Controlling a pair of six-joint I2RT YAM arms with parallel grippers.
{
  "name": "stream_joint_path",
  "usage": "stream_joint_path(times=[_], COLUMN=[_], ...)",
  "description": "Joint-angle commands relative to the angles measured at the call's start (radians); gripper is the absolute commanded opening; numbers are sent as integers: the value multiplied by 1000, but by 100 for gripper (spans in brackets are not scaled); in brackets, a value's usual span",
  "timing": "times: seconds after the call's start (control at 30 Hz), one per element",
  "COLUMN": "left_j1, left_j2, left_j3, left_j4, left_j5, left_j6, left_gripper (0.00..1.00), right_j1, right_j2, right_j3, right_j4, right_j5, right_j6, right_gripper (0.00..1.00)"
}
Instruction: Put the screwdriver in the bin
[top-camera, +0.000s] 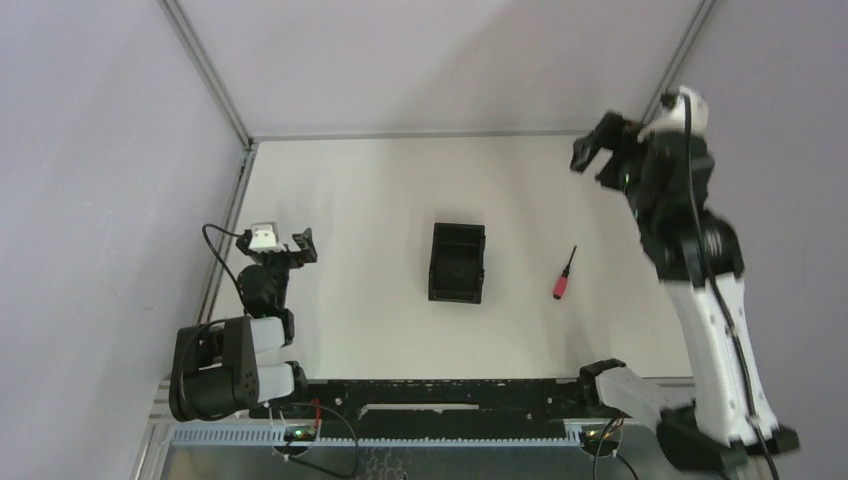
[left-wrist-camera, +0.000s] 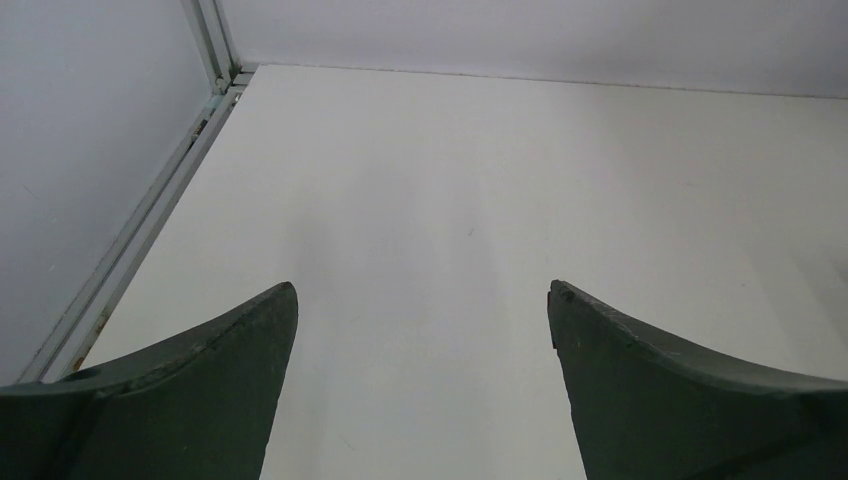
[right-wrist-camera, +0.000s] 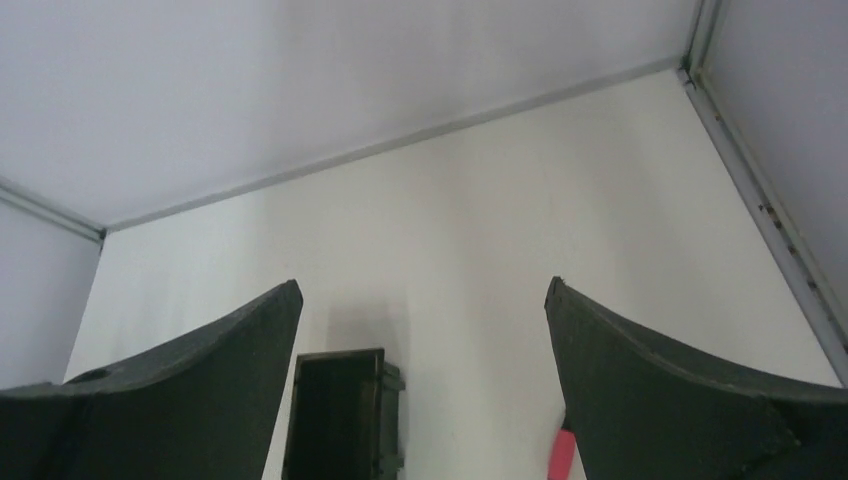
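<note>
The screwdriver (top-camera: 564, 274), red-handled with a thin black shaft, lies flat on the white table to the right of the bin (top-camera: 457, 262), a small black open-top box near the table's middle. My right gripper (top-camera: 592, 148) is raised high at the far right, open and empty, well above and behind the screwdriver. In the right wrist view the bin (right-wrist-camera: 340, 415) shows low between the fingers, and a bit of the red handle (right-wrist-camera: 562, 455) peeks out by the right finger. My left gripper (top-camera: 283, 240) rests open and empty at the left, far from both.
Metal frame rails (top-camera: 225, 235) run along the table's left edge and back edge. Grey walls close the table in on three sides. A black rail (top-camera: 440, 395) with the arm bases lines the near edge.
</note>
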Motion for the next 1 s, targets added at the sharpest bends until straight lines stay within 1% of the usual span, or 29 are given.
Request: stream_joint_path(times=[0.0,0.03,0.07,0.1,0.13,0.23,0.27,0.4,0.57,0.7,0.77,0.83,0.9,0.97], left_j1=[1,2,1,1,1,1,1,-1,0,-1,-1,-1,0,-1], left_j2=[-3,-3,-3,-3,-3,-3,-3,-4,-3,-3,-3,-3,-3,-4], left_j3=[-3,-4,-5,-4,-3,-4,-3,-4,-4,-4,-3,-4,-4,-4], left_j4=[29,29,29,30,29,29,29,29,30,29,29,29,29,29], left_j5=[3,3,3,3,3,4,2,3,3,2,2,2,2,3], left_j6=[2,2,2,2,2,2,2,2,1,2,2,2,2,2], left_gripper=[100,100,100,100,100,100,100,100,100,100,100,100,100,100], right_j1=[-168,-200,-223,-234,-244,-273,-279,-304,-304,-302,-295,-290,-290,-262], right_j2=[301,357,409,446,474,545,569,656,761,815,838,860,873,865], right_j3=[314,348,364,356,324,174,123,-80,-245,-327,-347,-350,-350,-351], right_j4=[-480,-535,-577,-602,-589,-519,-489,-318,-160,-53,-19,-6,-6,-17], right_j5=[-268,-331,-353,-348,-349,-367,-371,-335,-312,-314,-309,-309,-309,-279], right_j6=[11,-8,-16,-22,-33,-41,-39,-14,14,19,10,-6,-19,-37], right_gripper=[100,100,100,100,100,98,95,91,82,74,66,53,36,13])
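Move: The screwdriver lies on the table almost straight below the right hand, roughly 39 cm down, about level with it fore and aft and some 3 cm to its right. The bin stands some 18 cm to the hand's left and about 2 cm ahead, its middle roughly 36 cm down. From the idle left hand the screwdriver is some 52 cm to the right, about 7 cm back and 13 cm lower. The right hand first carries on forward about 6 cm, barely rising, then plunges nearly 40 cm towards the screwdriver while drawing back some 7 cm and easing about 3 cm to the right, the wrist tipping about 75 degrees from level to point down at the table. Its wide-open fingers start narrowing on the way down and, as the hand settles low with a finger either side, close most of the way to pinch the screwdriver where the red handle meets its black collar. ##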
